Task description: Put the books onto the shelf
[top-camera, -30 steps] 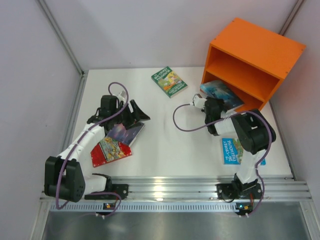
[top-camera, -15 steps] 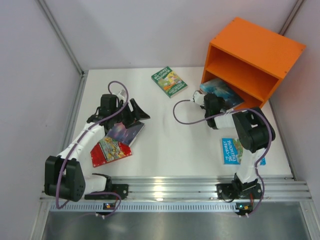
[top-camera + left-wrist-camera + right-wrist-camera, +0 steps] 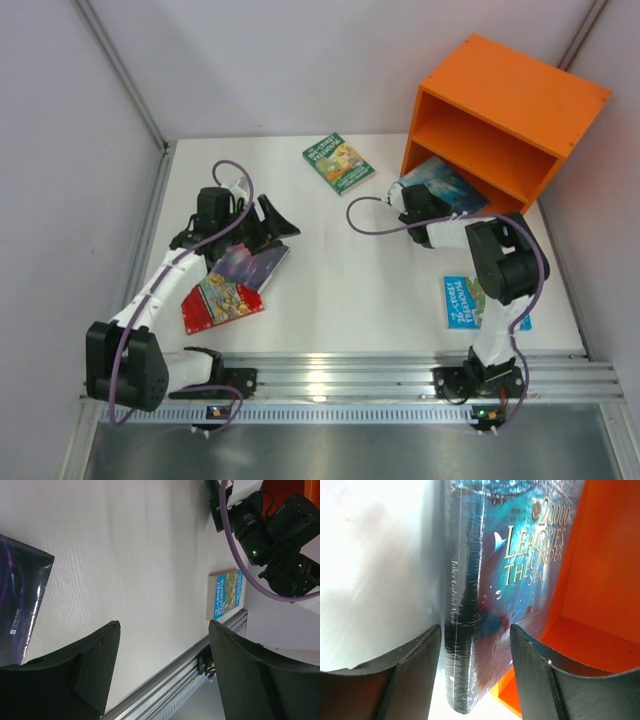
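Note:
The orange shelf (image 3: 510,110) stands at the back right. A pale blue book (image 3: 447,183) lies tilted, its far end inside the lower compartment. My right gripper (image 3: 408,198) is at the book's near edge, open, with its fingers on either side of the book's spine (image 3: 462,630) and not pinching it. My left gripper (image 3: 272,225) hangs open and empty above the table, just past the dark purple book (image 3: 250,265), which overlaps the red book (image 3: 222,302). A green book (image 3: 338,163) lies at the back centre. The bright blue book (image 3: 462,300) lies beside the right arm.
The orange shelf floor (image 3: 600,640) shows just right of my right gripper (image 3: 476,628). Under my left gripper (image 3: 165,624) is bare white table, with the bright blue book (image 3: 225,594) and a metal rail (image 3: 175,680) beyond. Grey walls enclose the table.
My right gripper has moved down, and its jaws have opened off the book. The left arm has hardly moved.

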Motion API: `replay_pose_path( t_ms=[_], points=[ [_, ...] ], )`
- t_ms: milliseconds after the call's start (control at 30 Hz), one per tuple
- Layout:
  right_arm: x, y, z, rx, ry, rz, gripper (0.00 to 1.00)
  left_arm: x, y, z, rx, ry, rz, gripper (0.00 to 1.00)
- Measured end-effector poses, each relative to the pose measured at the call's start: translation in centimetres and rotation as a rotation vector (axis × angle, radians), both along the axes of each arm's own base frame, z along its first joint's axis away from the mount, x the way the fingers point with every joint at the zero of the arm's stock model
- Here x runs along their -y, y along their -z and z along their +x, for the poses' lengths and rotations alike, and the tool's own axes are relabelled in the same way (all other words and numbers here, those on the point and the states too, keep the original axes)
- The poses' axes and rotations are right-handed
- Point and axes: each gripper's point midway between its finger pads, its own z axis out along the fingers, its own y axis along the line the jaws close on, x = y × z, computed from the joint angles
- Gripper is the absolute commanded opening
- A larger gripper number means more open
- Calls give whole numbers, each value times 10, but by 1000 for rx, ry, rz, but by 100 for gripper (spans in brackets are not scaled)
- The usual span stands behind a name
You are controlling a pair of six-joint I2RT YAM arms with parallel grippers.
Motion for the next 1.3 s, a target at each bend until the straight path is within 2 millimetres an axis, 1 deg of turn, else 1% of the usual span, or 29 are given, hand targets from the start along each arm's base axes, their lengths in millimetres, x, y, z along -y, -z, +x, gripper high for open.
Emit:
replay_pose_path(
  t_ms=[33, 100, 133, 233, 267, 333, 367, 400, 433, 667, 833, 1100, 1133, 1200, 1233, 1300],
  points=[
    [2, 1, 0, 1, 9, -7, 53, 0, -1, 0, 4, 0, -1, 76],
    [5, 2, 0, 3, 23, -25, 50, 0, -3, -1, 9, 1, -3, 76],
    [7, 3, 0, 7, 32, -34, 44, 0, -3, -1, 11, 1, -3, 76],
    [10, 2, 2, 19, 39, -58, 33, 0, -3, -1, 11, 1, -3, 76],
    [10, 1, 4, 27, 39, -61, 26, 0, -3, -2, 9, 1, -3, 76],
    [12, 1, 7, 35, 33, -73, 19, 0, -3, -2, 9, 1, -3, 76],
    [13, 1, 8, 39, 29, -81, 13, 0, -3, -2, 9, 2, -3, 76],
    [15, 1, 10, 48, 25, -87, 8, 0, -3, -2, 9, 2, -3, 76],
    [16, 1, 11, 54, 20, -94, 0, 0, -2, -2, 9, 2, -3, 76],
    [24, 1, 12, 106, -36, -138, 0, 0, -3, -2, 9, 1, -3, 77],
    [32, 1, 17, 156, -60, -164, 0, 0, -4, 0, 11, -1, -1, 76],
    [30, -1, 28, 213, -89, -180, 0, 1, 1, 4, -6, -1, 3, 76],
    [30, -1, 29, 215, -92, -183, 11, 1, 1, 5, -6, -2, 4, 76],
    [32, -1, 30, 219, -94, -189, 22, 0, -1, 6, -1, -3, 5, 77],
    [32, 0, 30, 221, -94, -191, 32, 0, -2, 6, 1, -3, 4, 77],
    [32, 0, 30, 220, -92, -190, 40, 1, -4, 7, 5, -3, 4, 77]
  ],
)
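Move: The right fingers straddle the outward-facing spine of the blue 20,000 Leagues book, near the spine's right end; the book's middle lies about 6 cm ahead and 3 cm left of the hand, about level. The shelf's lower compartment is centred some 5 cm ahead, 2 cm right and 3 cm higher. The green book lies about 11 cm ahead and 28 cm left, the light-blue book 24 cm back and 6 cm right. From the idle left hand, the blue book is roughly 19 cm ahead, 37 cm right and 13 cm below. Rightward first, then forward as well, the right hand goes about 3 cm each way at an unchanged height, heading deeper into the shelf's lower compartment. Early on its fingers close on the spine, pinching it near its right end, and they keep tightening a little as they guide the book inward. The fingers meanwhile tip up some 15 degrees and the hand's left side rolls down about 10. ##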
